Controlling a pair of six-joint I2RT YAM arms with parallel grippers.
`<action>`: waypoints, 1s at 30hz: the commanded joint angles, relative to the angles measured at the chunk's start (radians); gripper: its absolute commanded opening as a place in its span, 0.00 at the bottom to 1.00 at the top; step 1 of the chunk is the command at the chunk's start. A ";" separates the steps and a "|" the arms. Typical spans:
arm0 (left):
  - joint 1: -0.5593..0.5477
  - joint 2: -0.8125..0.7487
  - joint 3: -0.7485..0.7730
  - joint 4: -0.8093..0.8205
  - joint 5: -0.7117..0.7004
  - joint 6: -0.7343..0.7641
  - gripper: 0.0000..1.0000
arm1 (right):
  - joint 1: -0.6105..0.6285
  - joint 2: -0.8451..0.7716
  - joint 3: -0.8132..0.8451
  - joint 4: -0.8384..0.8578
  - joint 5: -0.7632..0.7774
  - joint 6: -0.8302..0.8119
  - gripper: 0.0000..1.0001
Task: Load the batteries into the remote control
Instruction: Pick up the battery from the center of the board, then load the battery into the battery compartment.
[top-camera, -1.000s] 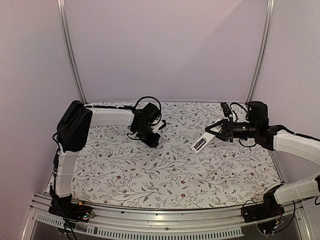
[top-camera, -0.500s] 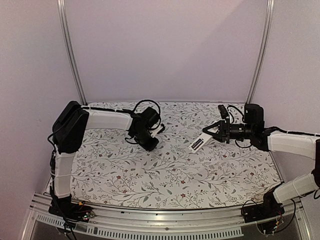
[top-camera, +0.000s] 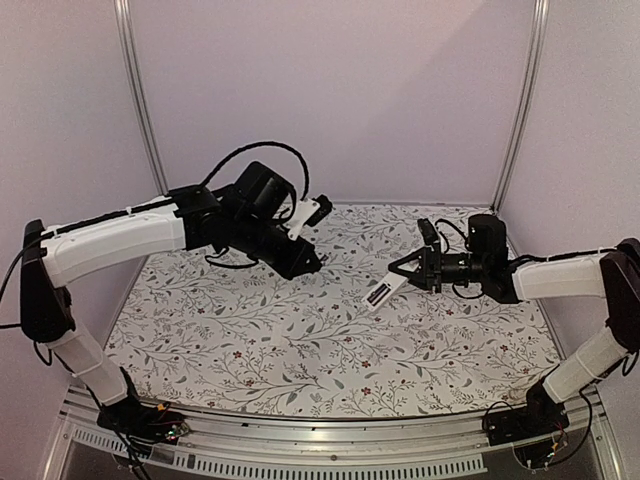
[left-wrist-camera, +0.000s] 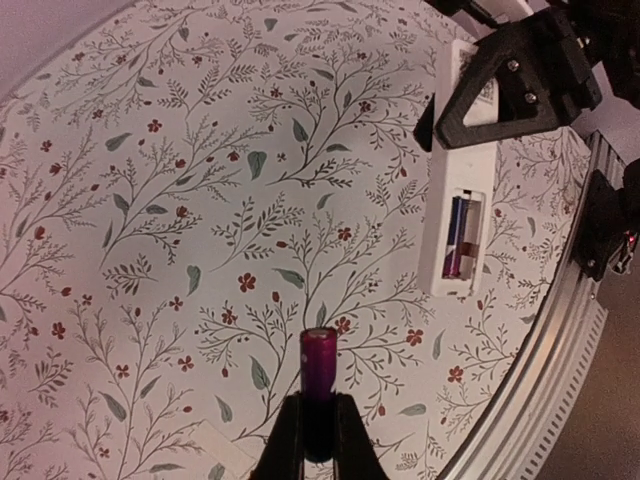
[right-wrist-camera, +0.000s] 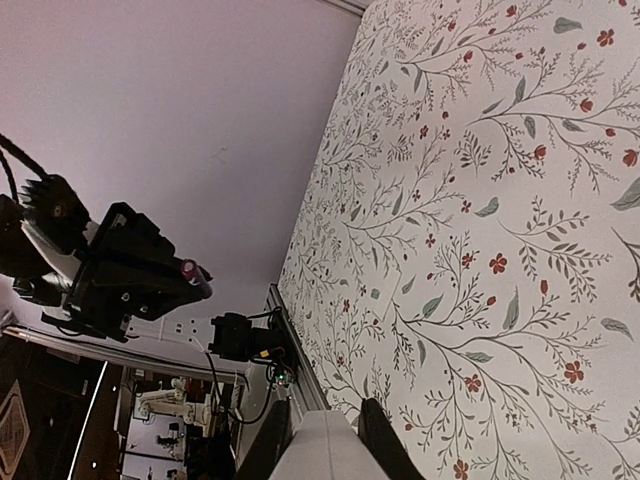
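Note:
My left gripper (left-wrist-camera: 319, 440) is shut on a dark purple battery (left-wrist-camera: 319, 380) that sticks up out of its fingers, lifted above the table. The white remote control (left-wrist-camera: 462, 200) is held in the air by my right gripper (top-camera: 408, 268), shut on its far end. Its open compartment faces the left wrist camera and holds a second battery (left-wrist-camera: 460, 235). In the top view the left gripper (top-camera: 312, 264) hangs a short way left of the remote control (top-camera: 383, 290). In the right wrist view the remote control (right-wrist-camera: 320, 450) sits between the fingers, with the left gripper (right-wrist-camera: 150, 280) off to the left.
A flat white cover piece (left-wrist-camera: 212, 450) lies on the flowered table cloth (top-camera: 330, 350) below the left gripper. The aluminium front rail (top-camera: 330, 445) runs along the near edge. Two upright posts (top-camera: 140, 100) stand at the back corners.
The left arm has risen off the table with the battery in its shut jaws and swung towards the middle. The right gripper has carried the remote control a little to the left.

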 joint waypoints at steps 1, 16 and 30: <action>-0.059 -0.021 0.036 -0.089 0.048 -0.097 0.00 | 0.043 0.060 0.062 0.087 0.000 0.032 0.00; -0.198 0.157 0.248 -0.222 -0.101 -0.161 0.00 | 0.110 0.171 0.082 0.314 0.030 0.201 0.00; -0.215 0.272 0.349 -0.318 -0.178 -0.159 0.01 | 0.123 0.180 0.068 0.317 0.062 0.241 0.00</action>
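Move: I already grip a battery in my left hand. The free slot in the remote control's compartment lies about 11 cm to its right, 4 cm back and 6 cm below. The loaded battery sits beside it, 1 cm farther out, and my right fingertips, gripping the remote's other end, are 15 cm right, level ahead and 4 cm lower. From my right hand the held battery is some 14 cm left and 3 cm up, the slot 5 cm left, 4 cm back and slightly below. I bring battery and remote together: my left hand first draws back about 5 cm while easing right and a little up, then slides on right and sinks over the open compartment, its fingers tipping some 10 degrees steeper. Meanwhile my right hand carries the remote about 5 cm left towards it, rolling slightly so its left side rises. Both grips stay shut. ##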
